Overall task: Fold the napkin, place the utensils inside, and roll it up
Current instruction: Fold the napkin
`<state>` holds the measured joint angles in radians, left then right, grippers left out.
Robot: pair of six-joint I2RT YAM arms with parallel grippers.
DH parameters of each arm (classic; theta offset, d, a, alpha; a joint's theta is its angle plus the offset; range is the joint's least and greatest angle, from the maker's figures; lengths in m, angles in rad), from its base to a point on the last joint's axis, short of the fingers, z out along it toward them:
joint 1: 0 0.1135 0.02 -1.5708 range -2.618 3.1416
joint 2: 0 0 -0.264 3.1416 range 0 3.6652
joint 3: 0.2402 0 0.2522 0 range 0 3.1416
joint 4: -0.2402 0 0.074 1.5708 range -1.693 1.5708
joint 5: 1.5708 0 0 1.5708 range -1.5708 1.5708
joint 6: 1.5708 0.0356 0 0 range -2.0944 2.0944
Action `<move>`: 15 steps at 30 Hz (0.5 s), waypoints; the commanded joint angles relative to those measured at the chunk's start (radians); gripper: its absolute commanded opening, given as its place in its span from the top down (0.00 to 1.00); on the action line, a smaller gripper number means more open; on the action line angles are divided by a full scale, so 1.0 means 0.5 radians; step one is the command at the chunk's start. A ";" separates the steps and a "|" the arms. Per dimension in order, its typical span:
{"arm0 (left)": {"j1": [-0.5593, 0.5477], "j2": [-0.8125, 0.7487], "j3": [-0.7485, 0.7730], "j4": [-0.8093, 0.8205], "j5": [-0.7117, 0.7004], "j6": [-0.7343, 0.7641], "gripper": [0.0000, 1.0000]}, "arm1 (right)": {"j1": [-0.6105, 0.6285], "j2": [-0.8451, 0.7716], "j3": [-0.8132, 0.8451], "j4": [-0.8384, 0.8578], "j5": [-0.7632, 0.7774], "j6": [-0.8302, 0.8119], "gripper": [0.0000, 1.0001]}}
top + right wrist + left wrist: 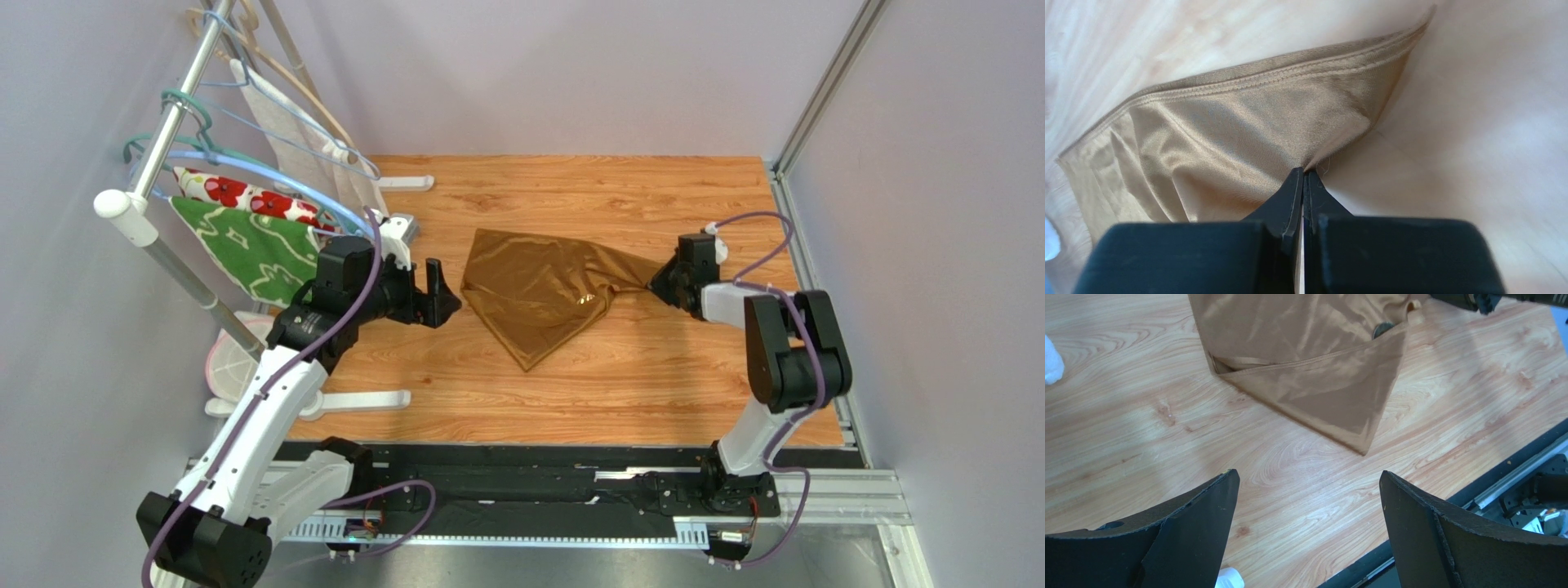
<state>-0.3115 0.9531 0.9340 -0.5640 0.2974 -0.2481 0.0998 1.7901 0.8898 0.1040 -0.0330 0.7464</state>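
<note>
The golden-brown napkin (540,288) lies crumpled and partly folded in the middle of the wooden table (638,380), one point toward the near edge. My right gripper (656,284) is shut on the napkin's right edge, and the cloth (1229,147) bunches up at its closed fingertips (1303,174). My left gripper (444,294) hovers just left of the napkin, open and empty. In the left wrist view the napkin (1321,373) lies ahead of the wide-apart fingers (1207,508). The utensils are out of view.
A white rack (160,221) with hangers stands at the left, carrying a green leaf-patterned cloth (252,251) and a white cloth with red flowers (239,194). A black rail (552,484) runs along the near edge. Grey walls close in the back and right.
</note>
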 commanded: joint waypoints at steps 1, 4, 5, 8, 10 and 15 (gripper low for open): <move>0.012 -0.078 0.003 0.070 0.111 -0.010 0.06 | 0.024 -0.398 -0.318 -0.073 0.372 0.090 1.00; 0.012 -0.114 -0.003 0.085 0.132 -0.016 0.06 | 0.024 -0.677 -0.546 -0.085 0.486 0.115 1.00; 0.012 -0.124 -0.003 0.088 0.135 -0.016 0.06 | 0.024 -0.739 -0.619 -0.103 0.520 0.109 1.00; 0.012 -0.136 -0.006 0.094 0.135 -0.019 0.06 | 0.012 -0.898 -0.632 -0.195 0.535 0.032 0.72; 0.012 -0.136 -0.006 0.091 0.136 -0.013 0.06 | -0.021 -0.954 -0.602 -0.293 0.535 -0.002 0.56; 0.012 -0.151 -0.006 0.088 0.111 -0.010 0.06 | -0.181 -1.034 -0.644 -0.294 0.416 -0.106 0.51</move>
<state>-0.3115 0.8974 0.9340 -0.5564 0.3450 -0.2520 0.0555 1.3109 0.5720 -0.0345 0.1726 0.7441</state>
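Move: The right fingers are shut on the napkin's outer right corner, about a centimetre above the table; the bare spot where that corner will be laid is roughly 8 cm back and 4 cm to the right. The spoon's bowl, peeking from the fold, lies some 12 cm left and about 1 cm back; the napkin's near corner is about 22 cm left and 16 cm back. From the left hand, the laying spot is roughly 8 cm ahead, 36 cm right and 20 cm below. Back towards its base and to the right, the right hand drags the pinched napkin corner low over the table, about 9 cm back in all, turning some 10 degrees clockwise. As the backward pull dies out, its fingers open to about half and let go of the cloth while the hand lifts about 3 cm, drifting farther right. The open, empty left hand rises about 2 cm. ##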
